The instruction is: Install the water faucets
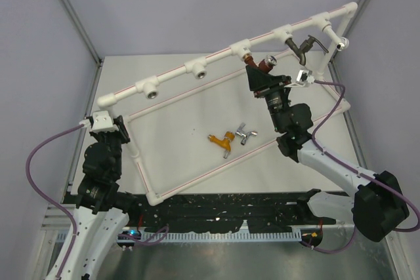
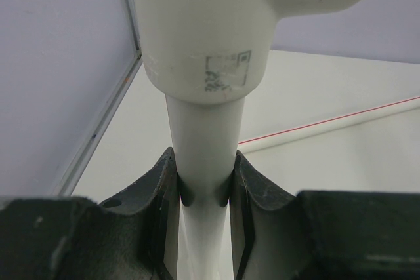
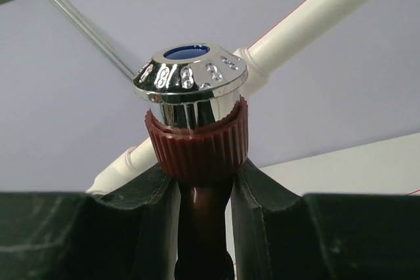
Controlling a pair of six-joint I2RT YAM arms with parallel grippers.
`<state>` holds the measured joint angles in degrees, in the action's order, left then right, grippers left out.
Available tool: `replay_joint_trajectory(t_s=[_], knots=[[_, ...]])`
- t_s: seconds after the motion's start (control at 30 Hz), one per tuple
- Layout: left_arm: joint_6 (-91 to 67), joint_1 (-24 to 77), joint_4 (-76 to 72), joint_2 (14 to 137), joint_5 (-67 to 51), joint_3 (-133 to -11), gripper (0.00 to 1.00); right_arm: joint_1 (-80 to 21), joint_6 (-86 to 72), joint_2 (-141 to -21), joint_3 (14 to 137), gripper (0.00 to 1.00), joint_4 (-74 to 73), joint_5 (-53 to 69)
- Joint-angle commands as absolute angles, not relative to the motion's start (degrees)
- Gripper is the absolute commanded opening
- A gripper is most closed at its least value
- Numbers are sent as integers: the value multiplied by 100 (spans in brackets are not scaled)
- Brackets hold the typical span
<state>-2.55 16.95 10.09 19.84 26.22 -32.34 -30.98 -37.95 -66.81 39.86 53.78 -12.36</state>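
Note:
The white pipe frame stands tilted up off the table, its row of T-shaped sockets facing forward. My left gripper is shut on the frame's left post, jaws pressed against both sides of the pipe. My right gripper is shut on the red-brown faucet, just below and right of the middle socket. In the right wrist view the ribbed red-brown collar and chrome end stick out above the jaws. A dark grey faucet hangs from a socket further right. The orange faucet and silver faucet lie on the table inside the frame.
The frame's lower pipes lie across the table around the loose faucets. Purple-grey walls close in the left, back and right sides. A black cable rail runs along the near edge between the arm bases.

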Motion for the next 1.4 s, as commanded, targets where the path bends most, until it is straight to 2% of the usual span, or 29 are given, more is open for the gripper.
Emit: replay_joint_trajectory(t_s=[0.0, 0.3, 0.43, 0.5, 0.53, 0.57, 0.6, 0.67, 0.8, 0.9, 1.0, 1.1, 1.37], knots=[[-255, 1775, 1125, 1767, 2188, -3252, 0, -3085, -5876, -7057, 4017, 5, 5053, -1960], [-264, 1767, 1116, 1749, 2180, -3243, 0, -3313, -7662, -7294, 3990, 5, 5256, -2495], [-272, 1767, 1116, 1732, 2188, -3252, 0, -3401, -7805, -7321, 4060, 6, 5291, -2715], [-273, 1767, 1116, 1723, 2188, -3243, 0, -3410, -7691, -7295, 4052, 13, 5361, -2768], [-272, 1767, 1125, 1723, 2188, -3252, 0, -3419, -7612, -7286, 4043, 22, 5440, -2786], [-272, 1767, 1116, 1723, 2188, -3243, 0, -3402, -7411, -7260, 4034, 26, 5510, -2760], [-281, 1767, 1116, 1714, 2188, -3252, 0, -3410, -7313, -7242, 4017, 38, 5598, -2725], [-281, 1767, 1125, 1714, 2188, -3243, 0, -3410, -7076, -7207, 3921, 49, 5834, -2690], [-281, 1767, 1116, 1705, 2171, -3234, 0, -3393, -6716, -7172, 3648, 68, 6441, -2690], [-290, 1767, 1116, 1705, 2153, -3252, 0, -3349, -6417, -7119, 3542, 77, 6732, -2532], [-290, 1767, 1125, 1696, 2145, -3252, 0, -3340, -6118, -6979, 3393, 84, 6838, -2444], [-290, 1775, 1125, 1714, 2153, -3243, 0, -3340, -5872, -6786, 3139, 95, 6873, -2330], [-290, 1767, 1151, 1758, 2127, -3261, 0, -3287, -4897, -5899, 2576, 95, 6874, -2013]])
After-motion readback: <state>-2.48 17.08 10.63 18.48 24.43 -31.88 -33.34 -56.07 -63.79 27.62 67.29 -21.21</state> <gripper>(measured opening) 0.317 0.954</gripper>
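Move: The right fingers still grip the brown faucet, whose middle is only about 1 cm ahead, 1 cm right and 1 cm above their grip. The middle tee, holding its inlet, sits some 5 cm ahead, 3 cm left and 2 cm up; the next empty tee is about 14 cm left, 1 cm ahead and 2 cm up, and the grey faucet 12 cm right and 5 cm ahead, about level in height. For the left hand the brown faucet lies roughly 35 cm right, 12 cm ahead, 8 cm up. Keep twisting the brown faucet in the middle tee with the right wrist, some 35 degrees clockwise as seen from behind the hand, while the left gripper holds the frame's left post steady. Then spread the right fingers wide to let go of the faucet and draw the hand back, right and down about 5 cm, easing the roll back a little. ##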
